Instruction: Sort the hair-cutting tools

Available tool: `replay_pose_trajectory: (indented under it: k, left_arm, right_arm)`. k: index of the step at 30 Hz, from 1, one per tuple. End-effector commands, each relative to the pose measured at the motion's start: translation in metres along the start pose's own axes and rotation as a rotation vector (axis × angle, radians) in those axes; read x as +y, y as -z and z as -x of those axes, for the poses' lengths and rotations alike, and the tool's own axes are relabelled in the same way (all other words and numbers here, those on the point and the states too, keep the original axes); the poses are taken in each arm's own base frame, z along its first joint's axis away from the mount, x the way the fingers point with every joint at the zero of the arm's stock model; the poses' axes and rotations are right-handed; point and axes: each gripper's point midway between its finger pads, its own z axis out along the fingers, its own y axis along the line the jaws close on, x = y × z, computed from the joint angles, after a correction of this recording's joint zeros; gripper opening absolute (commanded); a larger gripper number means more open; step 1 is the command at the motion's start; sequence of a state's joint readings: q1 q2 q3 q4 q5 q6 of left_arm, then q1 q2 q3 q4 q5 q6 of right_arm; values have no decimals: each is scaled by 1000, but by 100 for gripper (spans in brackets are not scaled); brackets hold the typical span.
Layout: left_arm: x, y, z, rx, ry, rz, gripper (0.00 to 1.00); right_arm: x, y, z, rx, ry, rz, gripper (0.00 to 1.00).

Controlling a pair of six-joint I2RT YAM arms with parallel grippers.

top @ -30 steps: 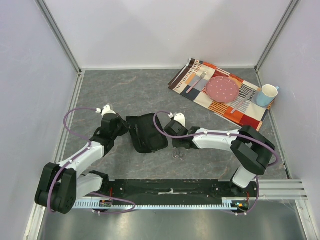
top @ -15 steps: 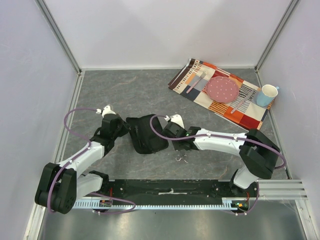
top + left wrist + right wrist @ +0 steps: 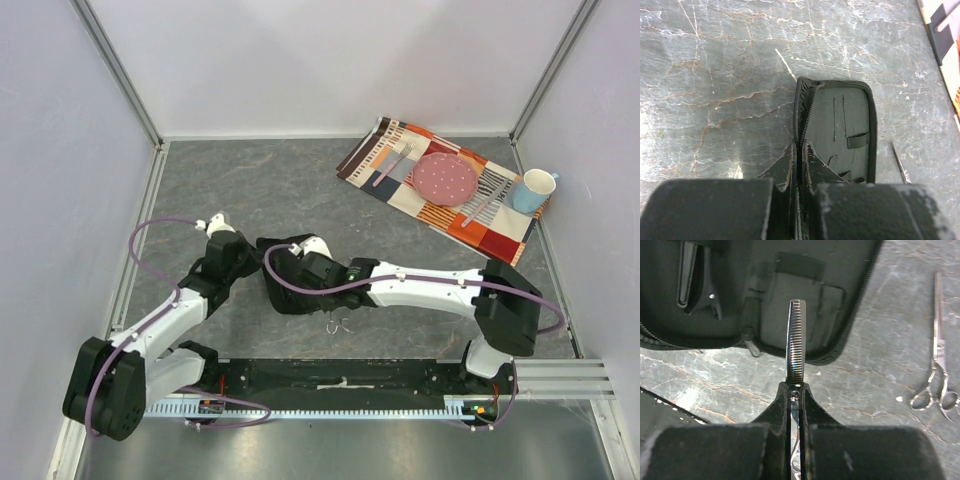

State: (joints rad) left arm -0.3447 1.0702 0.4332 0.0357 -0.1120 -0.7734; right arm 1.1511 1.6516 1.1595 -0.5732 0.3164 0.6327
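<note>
The black fabric case [image 3: 283,296] lies open on the table between the arms. My left gripper [image 3: 247,263] is shut on its zippered edge [image 3: 801,115]; in the left wrist view it [image 3: 800,147] pinches that rim. My right gripper [image 3: 795,385] is shut on silver toothed scissors [image 3: 796,335], blade pointing at the case's inner pocket [image 3: 790,295]; in the top view it [image 3: 297,263] hovers over the case. A second pair of silver scissors [image 3: 938,340] lies loose on the table by the case [image 3: 336,324]. A black hair clip [image 3: 687,275] sits inside the case.
A patterned placemat [image 3: 395,195] at the back right carries a pink plate [image 3: 445,178], a fork [image 3: 393,163] and a knife [image 3: 483,205]. A blue-and-white cup [image 3: 535,190] stands at its right end. White walls enclose the table.
My right arm has swung left with the toothed scissors, from beside the case to over its open inside. The left gripper keeps hold of the case's edge.
</note>
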Motion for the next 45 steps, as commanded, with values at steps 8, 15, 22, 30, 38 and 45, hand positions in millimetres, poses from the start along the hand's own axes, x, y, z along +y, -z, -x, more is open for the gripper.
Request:
replay_pose_trajectory:
  k: [8,15,22,30,38,45]
  left_arm:
    - [-10,17,7,-85,63,-16,2]
    - [-11,17,3,-71,51,-18,2]
    - [-8,16,-5,-53,42,-15,2]
    - [-8,21,-9,-51,48,-38,2]
    - [-1,24,-18,-30,39,-31,2]
    - [1,21,-22,-18,17,-22,2]
  right_arm:
    - [23,-17,-23,103,56,34,0]
    - [24,-30,-23,103,47,6,0]
    - [31,-50,-15,116,39,12,0]
    - [11,-67,6,100,-36,-11,0]
    - [1,-94,45,65,-88,-22,0]
    - [11,-115,84,12,-65,-8,0]
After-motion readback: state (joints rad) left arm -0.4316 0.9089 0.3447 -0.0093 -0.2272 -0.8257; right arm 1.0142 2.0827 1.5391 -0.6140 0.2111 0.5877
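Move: The right hand holds the thinning scissors by the pivot, comb blade foremost. The elastic loop they go to, in the open case's right half, is about 11 cm ahead, 5 cm left and 6 cm below; the black hair clip in the left half is some 7 cm ahead and 13 cm left, and the other scissors on the table 11 cm ahead and 9 cm right. From the left hand, gripping the case's left edge, the loop is roughly level, 9 cm right and 5 cm lower. Keeping the thinning scissors pinched at the pivot, the right hand first sinks about 5.5 cm while easing back 2 cm, tips slightly, then runs low forward some 9 cm and a few centimetres left into the case, threading the comb blade under the elastic loop. The left hand keeps its closed grip on the case's left edge, lifts that edge a little and sets it down again, and draws back about 2.5 cm towards the base. ##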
